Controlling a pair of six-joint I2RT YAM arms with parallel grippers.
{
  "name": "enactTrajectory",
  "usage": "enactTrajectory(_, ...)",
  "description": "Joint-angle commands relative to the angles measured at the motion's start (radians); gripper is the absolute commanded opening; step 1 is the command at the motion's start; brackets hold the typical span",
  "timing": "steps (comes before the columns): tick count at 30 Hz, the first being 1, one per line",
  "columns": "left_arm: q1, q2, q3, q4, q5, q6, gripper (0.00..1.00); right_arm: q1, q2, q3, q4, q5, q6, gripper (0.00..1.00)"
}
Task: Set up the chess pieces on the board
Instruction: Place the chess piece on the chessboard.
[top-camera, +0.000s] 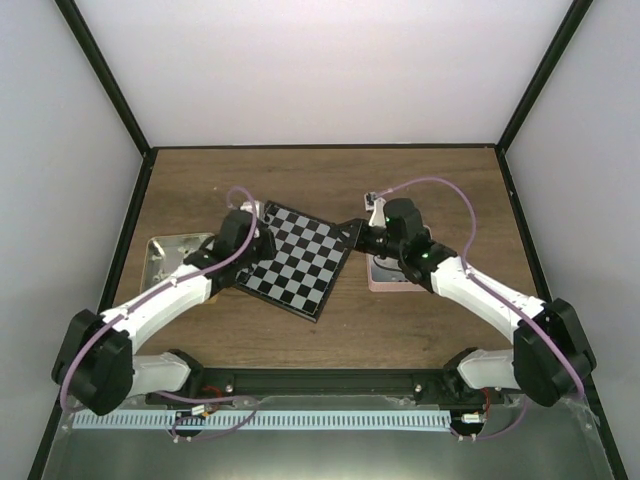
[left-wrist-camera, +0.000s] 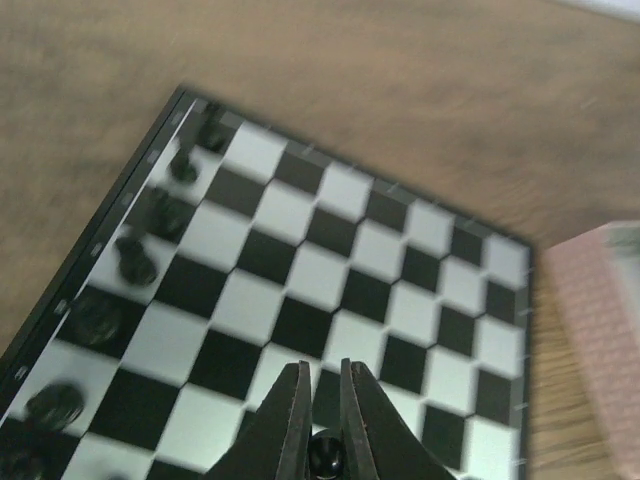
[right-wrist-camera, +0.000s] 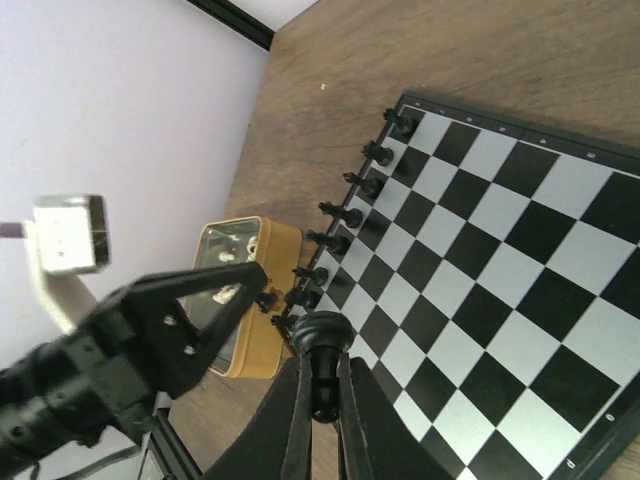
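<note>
The board (top-camera: 300, 262) lies skewed mid-table, between my two grippers. Several black chess pieces (right-wrist-camera: 350, 215) stand in a row along its left edge, and they also show blurred in the left wrist view (left-wrist-camera: 135, 262). My left gripper (left-wrist-camera: 322, 372) is shut on a small black piece (left-wrist-camera: 325, 455) and hangs over the board (left-wrist-camera: 330, 290). In the top view the left gripper (top-camera: 262, 243) is over the board's left corner. My right gripper (right-wrist-camera: 322, 368) is shut on a black piece (right-wrist-camera: 320, 340), held above the board (right-wrist-camera: 480, 270). In the top view the right gripper (top-camera: 350, 233) is at the board's right corner.
A tan tray (top-camera: 165, 258) sits left of the board and holds cream-white pieces (right-wrist-camera: 232, 256). A pink tray (top-camera: 388, 278) sits right of the board, under the right arm, and shows in the left wrist view (left-wrist-camera: 600, 320). White walls enclose the table.
</note>
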Motion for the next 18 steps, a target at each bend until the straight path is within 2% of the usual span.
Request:
enactTrajectory(1,-0.006,0.042,-0.078,0.016,-0.109,0.012,0.04,0.004,0.014,0.029,-0.034,0.026,-0.021,0.01)
enactTrajectory(5,-0.017,0.075,-0.128,0.103,-0.201,0.011,0.05,0.004,0.025,0.031,-0.039,0.026,-0.025,0.01)
enactTrajectory(9,-0.018,0.114,-0.168,0.192,-0.234,0.018,0.05,0.004,0.033,0.037,-0.044,0.023,-0.028,0.01)
enactTrajectory(18,-0.012,0.214,-0.146,0.243,-0.317,0.046,0.05,0.004,0.03,0.036,-0.054,0.031,-0.032,0.01)
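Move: The left gripper already holds a dark chess piece. The free second-row square it heads for lies about 4 cm to its left, 1 cm ahead and some 14 cm below. The nearest back-row piece stands about 6 cm left and 2 cm ahead, the corner piece at the row's far end about 13 cm ahead and 2 cm left, and a placed pawn some 5 cm left and 1 cm back. From the right hand, the square is roughly 17 cm left, 4 cm ahead and 19 cm below. Bring the left gripper down about 9.5 cm towards the board beside the back row, easing some 4 cm to its left, fast at first and then slower. As it sinks, swing the fingers from forward-right to nearly straight ahead and steeper down, turning the wrist some 15 degrees, and keep the chess piece pinched. Let the right gripper settle 2 cm lower, still holding its own dark piece. ##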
